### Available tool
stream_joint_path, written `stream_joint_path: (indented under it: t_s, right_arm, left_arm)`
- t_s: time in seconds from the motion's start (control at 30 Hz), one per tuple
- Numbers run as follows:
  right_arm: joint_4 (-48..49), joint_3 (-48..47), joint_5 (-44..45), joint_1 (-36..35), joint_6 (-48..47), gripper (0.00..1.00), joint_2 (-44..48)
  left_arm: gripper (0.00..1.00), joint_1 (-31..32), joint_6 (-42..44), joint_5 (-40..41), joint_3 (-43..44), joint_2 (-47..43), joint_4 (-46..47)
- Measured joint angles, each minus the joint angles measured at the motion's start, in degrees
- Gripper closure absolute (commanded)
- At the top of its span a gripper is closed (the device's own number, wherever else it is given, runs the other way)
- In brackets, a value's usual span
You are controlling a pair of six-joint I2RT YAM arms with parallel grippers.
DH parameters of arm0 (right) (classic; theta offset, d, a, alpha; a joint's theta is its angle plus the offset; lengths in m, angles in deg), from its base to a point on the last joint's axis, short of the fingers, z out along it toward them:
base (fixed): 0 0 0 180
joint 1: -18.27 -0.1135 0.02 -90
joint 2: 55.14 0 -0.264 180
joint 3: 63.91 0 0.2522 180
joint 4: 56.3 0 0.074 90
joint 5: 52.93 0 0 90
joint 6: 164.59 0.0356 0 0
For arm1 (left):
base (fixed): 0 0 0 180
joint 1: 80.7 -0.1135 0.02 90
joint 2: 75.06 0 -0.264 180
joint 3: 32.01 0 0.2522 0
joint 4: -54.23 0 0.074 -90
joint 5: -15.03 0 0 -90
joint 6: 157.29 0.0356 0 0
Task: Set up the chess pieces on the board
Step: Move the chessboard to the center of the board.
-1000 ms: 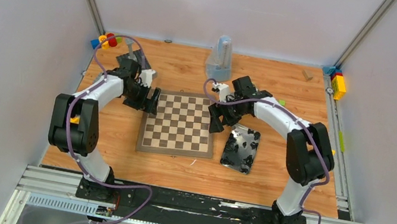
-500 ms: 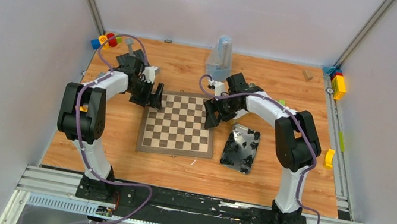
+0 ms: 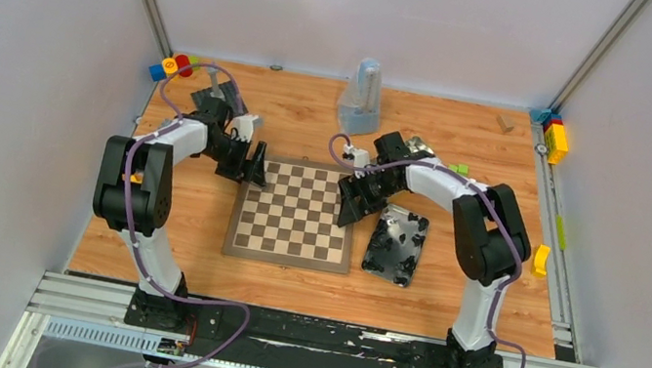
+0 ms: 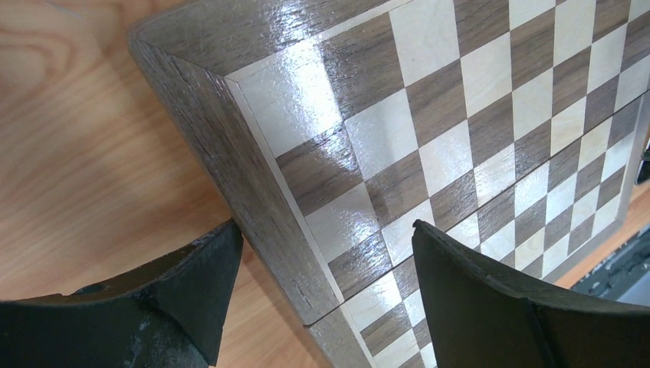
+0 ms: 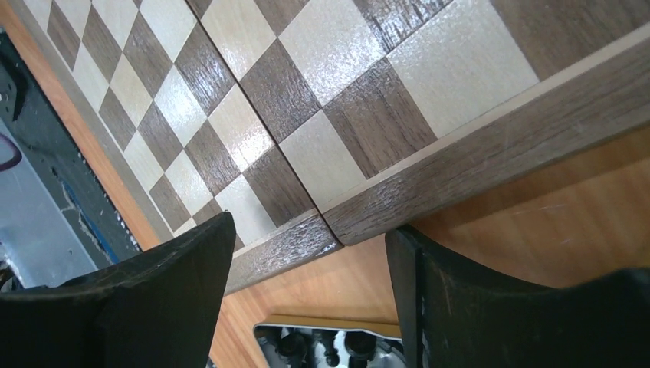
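Note:
The board [image 3: 295, 214] lies flat in the middle of the table with no pieces on it. My left gripper [image 3: 255, 168] is open at its far left edge. In the left wrist view the gripper [image 4: 326, 238] straddles the board's border [image 4: 253, 199], one finger by the outer rim and one over the squares. My right gripper [image 3: 351, 203] is open at the right edge; this gripper [image 5: 310, 230] spans the border [image 5: 429, 180] too. Black chess pieces [image 3: 406, 224] lie in a shiny tin [image 3: 393, 252] right of the board and show again as chess pieces [image 5: 329, 345].
A pale object with a post [image 3: 360, 99] stands at the back centre. Coloured blocks sit at the back left [image 3: 172, 68] and back right [image 3: 555, 136], and a yellow block [image 3: 542, 260] lies on the right rail. A small wooden block [image 3: 504, 123] is near the back.
Both grippers have come down onto the board's side edges. The left jaws have narrowed a little. The board sits slightly nearer than before.

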Motion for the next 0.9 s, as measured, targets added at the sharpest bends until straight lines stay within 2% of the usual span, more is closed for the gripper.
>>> stream_joint_path:
  t_s: [0.37,0.9]
  right_arm:
    - [-3.0,9.2,-1.8,-2.6,-1.2,0.28,6.6]
    - [-6.3,9.9,4.4,-2.6,-2.3,0.27,8.9]
  left_arm:
    - [0.13,1.2,2.0,-3.4,-3.9,-2.4,-5.0]
    - [0.09,4.1,2.3,-5.2,-4.9,-3.0,-7.4]
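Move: The chessboard lies between the hands, its surface just below their fingertips. Its middle is about 13 cm right and 7 cm back of the left hand, and some 14 cm left and 2 cm back of the right hand. The black-piece tray lies about 13 cm to the right hand's right and 6 cm back; the white-piece box, half hidden, is roughly 17 cm ahead and 14 cm right of that same hand. Outer fingertips still bearing on the chessboard's left and right edges, inner fingers over the squares, both hands drag the board level across the table: about 6 cm back towards the bases, mostly in the first half, while drifting some 3 cm right throughout. The grippers stay open; each wrist turns only about 10 degrees. ##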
